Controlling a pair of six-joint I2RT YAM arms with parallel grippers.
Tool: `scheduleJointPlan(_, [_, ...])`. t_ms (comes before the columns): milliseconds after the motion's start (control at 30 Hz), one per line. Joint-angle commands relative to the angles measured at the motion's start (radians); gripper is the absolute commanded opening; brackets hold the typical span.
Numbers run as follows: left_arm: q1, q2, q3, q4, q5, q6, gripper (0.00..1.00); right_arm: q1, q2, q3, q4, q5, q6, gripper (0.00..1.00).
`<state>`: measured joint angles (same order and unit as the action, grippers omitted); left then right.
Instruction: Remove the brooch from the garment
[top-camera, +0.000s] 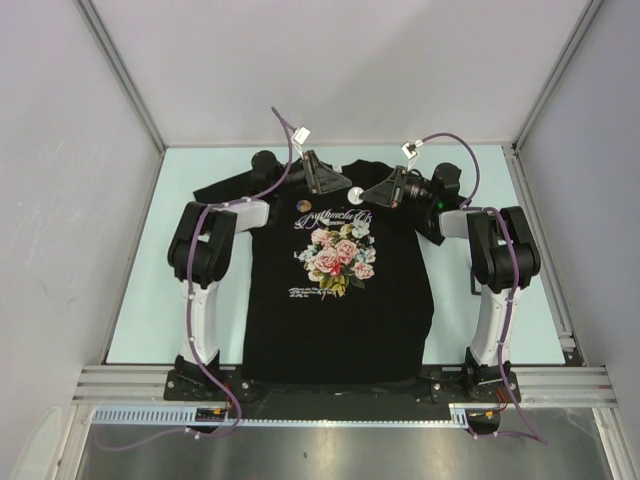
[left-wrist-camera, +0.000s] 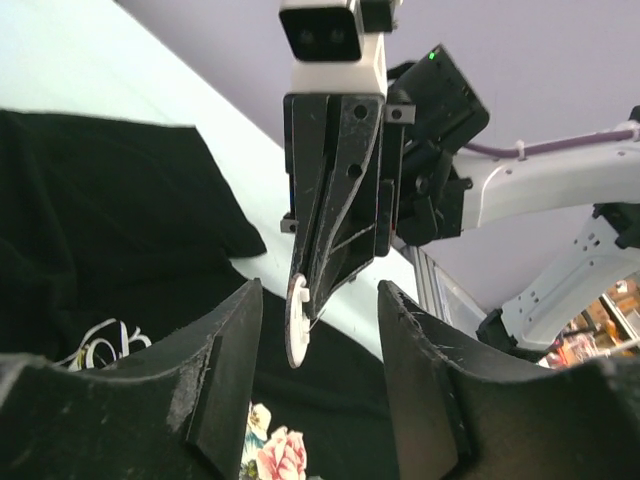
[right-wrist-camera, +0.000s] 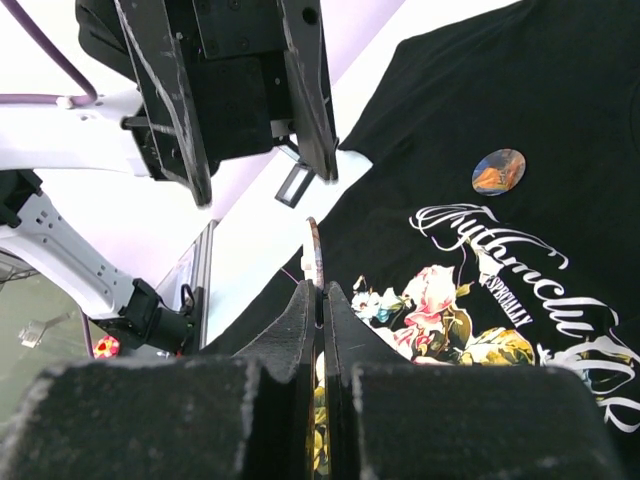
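The garment (top-camera: 340, 320) is a black T-shirt with a rose print, lying flat on the table. My right gripper (top-camera: 376, 190) hovers above its collar, shut on the brooch (top-camera: 355, 192), a thin round disc. The right wrist view shows the brooch (right-wrist-camera: 314, 250) edge-on, pinched between the closed jaws of the right gripper (right-wrist-camera: 321, 290). In the left wrist view its white back (left-wrist-camera: 297, 325) hangs clear of the cloth (left-wrist-camera: 100, 220). My left gripper (top-camera: 327, 181) faces it, open. Its fingers (left-wrist-camera: 225, 380) stand just short of the disc without touching it.
A second round badge (top-camera: 301, 208), orange and blue, sits on the shirt's chest just above the left end of the white lettering (right-wrist-camera: 498, 171). Grey walls enclose the pale table (top-camera: 140, 300) on three sides. Purple cables loop above both wrists.
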<state>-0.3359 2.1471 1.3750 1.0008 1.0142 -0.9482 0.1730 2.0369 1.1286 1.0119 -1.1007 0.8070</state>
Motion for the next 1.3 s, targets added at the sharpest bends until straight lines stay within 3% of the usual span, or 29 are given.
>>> scheduleJointPlan(0, [-0.014, 0.002, 0.064, -0.158, 0.05, 0.127, 0.52, 0.003, -0.003, 0.037, 0.007, -0.007, -0.028, 0.0])
scheduleJointPlan(267, [-0.018, 0.043, 0.117, -0.231, 0.099, 0.143, 0.52, 0.002, 0.0, 0.037, -0.003, 0.007, -0.034, 0.0])
scheduleJointPlan(467, [-0.026, 0.054, 0.142, -0.266, 0.123, 0.155, 0.43, 0.003, -0.001, 0.039, -0.009, 0.012, -0.04, 0.0])
scheduleJointPlan(667, [-0.026, 0.051, 0.136, -0.252, 0.119, 0.152, 0.25, 0.008, -0.006, 0.039, -0.015, 0.013, -0.046, 0.0])
scheduleJointPlan(733, [-0.029, 0.042, 0.127, -0.237, 0.115, 0.149, 0.13, 0.011, -0.01, 0.039, -0.035, 0.025, -0.055, 0.01])
scheduleJointPlan(800, [-0.029, 0.018, 0.115, -0.231, 0.097, 0.16, 0.01, 0.013, -0.012, 0.039, -0.052, 0.059, -0.071, 0.08])
scheduleJointPlan(833, [-0.029, 0.007, 0.089, -0.211, 0.058, 0.164, 0.0, 0.014, -0.011, 0.039, -0.068, 0.073, -0.074, 0.21])
scheduleJointPlan(900, [-0.025, -0.013, 0.065, -0.196, 0.017, 0.157, 0.0, 0.017, -0.009, 0.034, -0.073, 0.096, -0.077, 0.36])
scheduleJointPlan(1100, [-0.009, -0.029, -0.037, 0.022, -0.129, -0.035, 0.0, 0.046, -0.006, 0.026, -0.018, 0.116, -0.055, 0.47])
scheduleJointPlan(1267, [-0.006, -0.055, -0.103, 0.136, -0.195, -0.124, 0.0, 0.056, -0.001, 0.025, 0.028, 0.131, -0.028, 0.5])
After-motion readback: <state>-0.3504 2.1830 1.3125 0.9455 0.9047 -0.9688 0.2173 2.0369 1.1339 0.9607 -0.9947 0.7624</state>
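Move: Just below the open left fingers, the brooch is about 4 cm down and 2 cm to the left hand's right, about level with it in reach; the shut right fingers hold it, its middle some 3 cm to that hand's left and 1 cm ahead. From the left hand, the orange pin lies on the shirt about 5 cm back and 10 cm left, the flower print some 16 cm back and 2 cm left, both nearly 20 cm below. Sinking about 4 cm and easing a little to its right, the left hand brings its open fingers down around the brooch and shuts them, pinching it while the right hand stays almost still. The right fingers then open to about half and let go; that hand edges 1 cm forward, then about 1.5 cm left towards the left hand, as the closed left hand eases forward and turns some 10 degrees counter-clockwise. ##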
